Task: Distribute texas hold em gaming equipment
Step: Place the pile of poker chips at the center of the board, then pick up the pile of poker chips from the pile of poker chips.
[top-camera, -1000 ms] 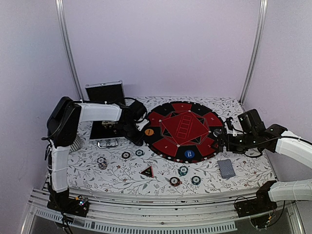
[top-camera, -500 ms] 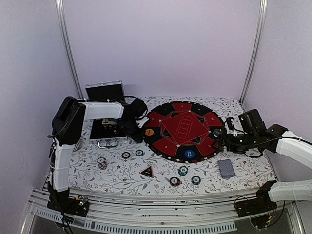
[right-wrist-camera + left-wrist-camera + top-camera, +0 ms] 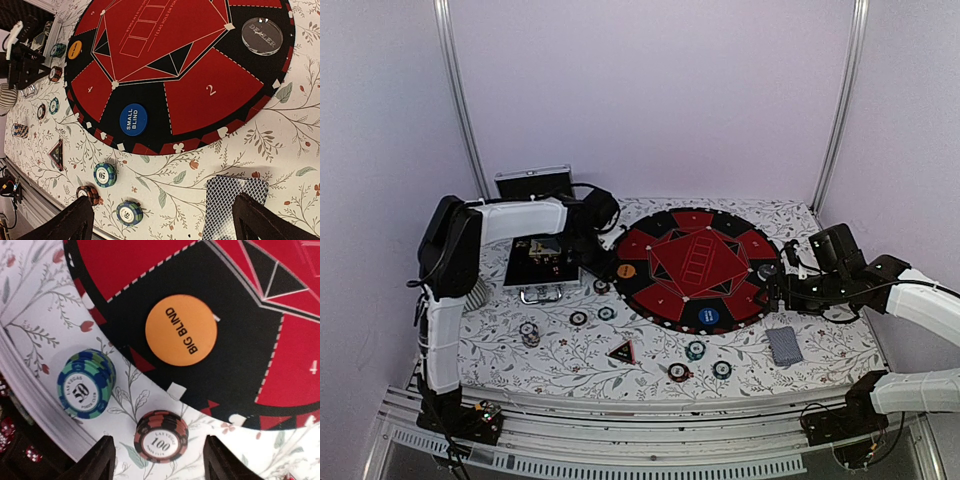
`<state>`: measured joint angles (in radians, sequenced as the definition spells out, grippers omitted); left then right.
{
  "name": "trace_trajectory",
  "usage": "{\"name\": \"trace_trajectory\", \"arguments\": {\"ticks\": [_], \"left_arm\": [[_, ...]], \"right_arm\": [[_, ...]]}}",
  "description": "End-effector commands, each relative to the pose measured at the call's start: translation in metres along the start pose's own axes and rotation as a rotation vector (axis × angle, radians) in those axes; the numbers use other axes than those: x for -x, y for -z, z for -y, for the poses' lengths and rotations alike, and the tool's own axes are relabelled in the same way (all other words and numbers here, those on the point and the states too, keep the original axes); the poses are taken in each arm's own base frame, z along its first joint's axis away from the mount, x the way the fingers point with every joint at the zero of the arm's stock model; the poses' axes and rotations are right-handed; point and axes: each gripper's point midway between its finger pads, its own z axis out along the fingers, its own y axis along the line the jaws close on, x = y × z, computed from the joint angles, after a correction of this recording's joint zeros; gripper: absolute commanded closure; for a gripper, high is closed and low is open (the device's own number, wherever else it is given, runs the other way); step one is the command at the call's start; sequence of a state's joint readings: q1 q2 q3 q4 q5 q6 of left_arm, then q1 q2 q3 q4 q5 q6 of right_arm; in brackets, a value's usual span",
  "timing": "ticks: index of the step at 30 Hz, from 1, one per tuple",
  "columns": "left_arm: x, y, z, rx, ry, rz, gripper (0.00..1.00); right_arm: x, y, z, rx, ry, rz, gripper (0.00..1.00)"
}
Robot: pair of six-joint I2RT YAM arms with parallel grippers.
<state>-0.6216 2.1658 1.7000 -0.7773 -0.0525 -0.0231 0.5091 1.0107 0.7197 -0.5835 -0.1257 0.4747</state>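
Note:
My left gripper point(image 3: 590, 262) hangs open over a brown "100" chip stack point(image 3: 161, 436), which stands free on the cloth with a gap on each side. A teal "50" chip stack point(image 3: 86, 384) sits to its left. The orange BIG BLIND button point(image 3: 181, 337) lies on the round mat point(image 3: 692, 232). My right gripper point(image 3: 165, 220) is open and empty over the cloth at the mat's right edge. The card deck point(image 3: 234, 205) lies by its right finger. Also on the mat are the blue SMALL BLIND button point(image 3: 133, 119) and a clear DEALER button point(image 3: 262, 35).
The open black case point(image 3: 535, 262) stands at the back left, beside my left arm. More chip stacks point(image 3: 696, 350) and a red-black triangle point(image 3: 622, 351) lie along the front of the cloth. Other chips point(image 3: 529, 332) lie front left.
My left gripper has opened and let go of the brown chip stack, which now shows on the cloth by the mat's left edge. The right arm has not moved.

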Motion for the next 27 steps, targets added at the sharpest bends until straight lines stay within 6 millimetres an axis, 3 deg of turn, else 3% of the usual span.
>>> {"name": "trace_trajectory", "arguments": {"ticks": [1, 4, 7, 8, 10, 14, 17, 19, 22, 27], "left_arm": [[0.037, 0.093, 0.011, -0.065, 0.007, 0.208, 0.37], [0.023, 0.131, 0.02, -0.11, 0.019, 0.255, 0.35], [-0.012, 0.155, 0.028, -0.157, 0.08, 0.249, 0.33], [-0.025, 0.154, 0.031, -0.165, 0.105, 0.233, 0.31], [-0.053, 0.162, 0.023, -0.114, 0.161, 0.231, 0.25], [-0.114, 0.152, -0.004, 0.044, 0.266, 0.111, 0.03], [-0.143, 0.151, -0.017, 0.119, 0.361, 0.076, 0.02], [-0.154, 0.152, -0.022, 0.143, 0.403, 0.071, 0.02], [-0.154, 0.151, -0.016, 0.086, 0.441, 0.109, 0.02], [-0.173, 0.123, -0.006, 0.031, 0.453, 0.046, 0.02]], "right_arm": [[-0.002, 0.001, 0.002, -0.004, -0.006, 0.001, 0.01], [0.0, 0.002, 0.002, -0.008, -0.003, 0.007, 0.01], [0.004, 0.003, 0.001, -0.011, 0.007, 0.017, 0.01], [0.005, 0.003, 0.0, -0.01, 0.009, 0.02, 0.01], [0.007, 0.003, -0.001, -0.007, 0.017, 0.023, 0.01], [0.008, 0.005, -0.001, -0.005, 0.036, 0.034, 0.01], [0.007, 0.006, 0.001, -0.006, 0.045, 0.043, 0.01], [0.007, 0.008, 0.001, -0.003, 0.052, 0.053, 0.01], [0.007, 0.01, -0.001, 0.009, 0.065, 0.068, 0.01], [0.006, 0.009, -0.005, 0.035, 0.082, 0.064, 0.01]]}}
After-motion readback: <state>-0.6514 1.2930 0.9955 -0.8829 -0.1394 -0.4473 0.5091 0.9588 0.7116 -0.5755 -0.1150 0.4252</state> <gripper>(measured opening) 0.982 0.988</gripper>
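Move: The pile of 10 chips I head for next stands about 13 cm back and 14 cm to the left of my left hand, some 3 cm lower. The 100 pile I've already let go lies right under this hand, and the 50 pile is 6 cm ahead of it. The loose 100 chip on my way is about 9 cm back and 5 cm left; the case handle is 3 cm back, 13 cm left. From my right hand the 10 pile is some 52 cm left, 3 cm ahead and 12 cm below. I lift my left hand steeply off the 100 pile, some 16 cm up, then swing it back about 16 cm and left about 12 cm, sinking again by half that height towards the pile of 10 chips. Along the way I turn the wrist roughly 25 degrees counter-clockwise and spread the part-open fingers wide, touching nothing at the end. ##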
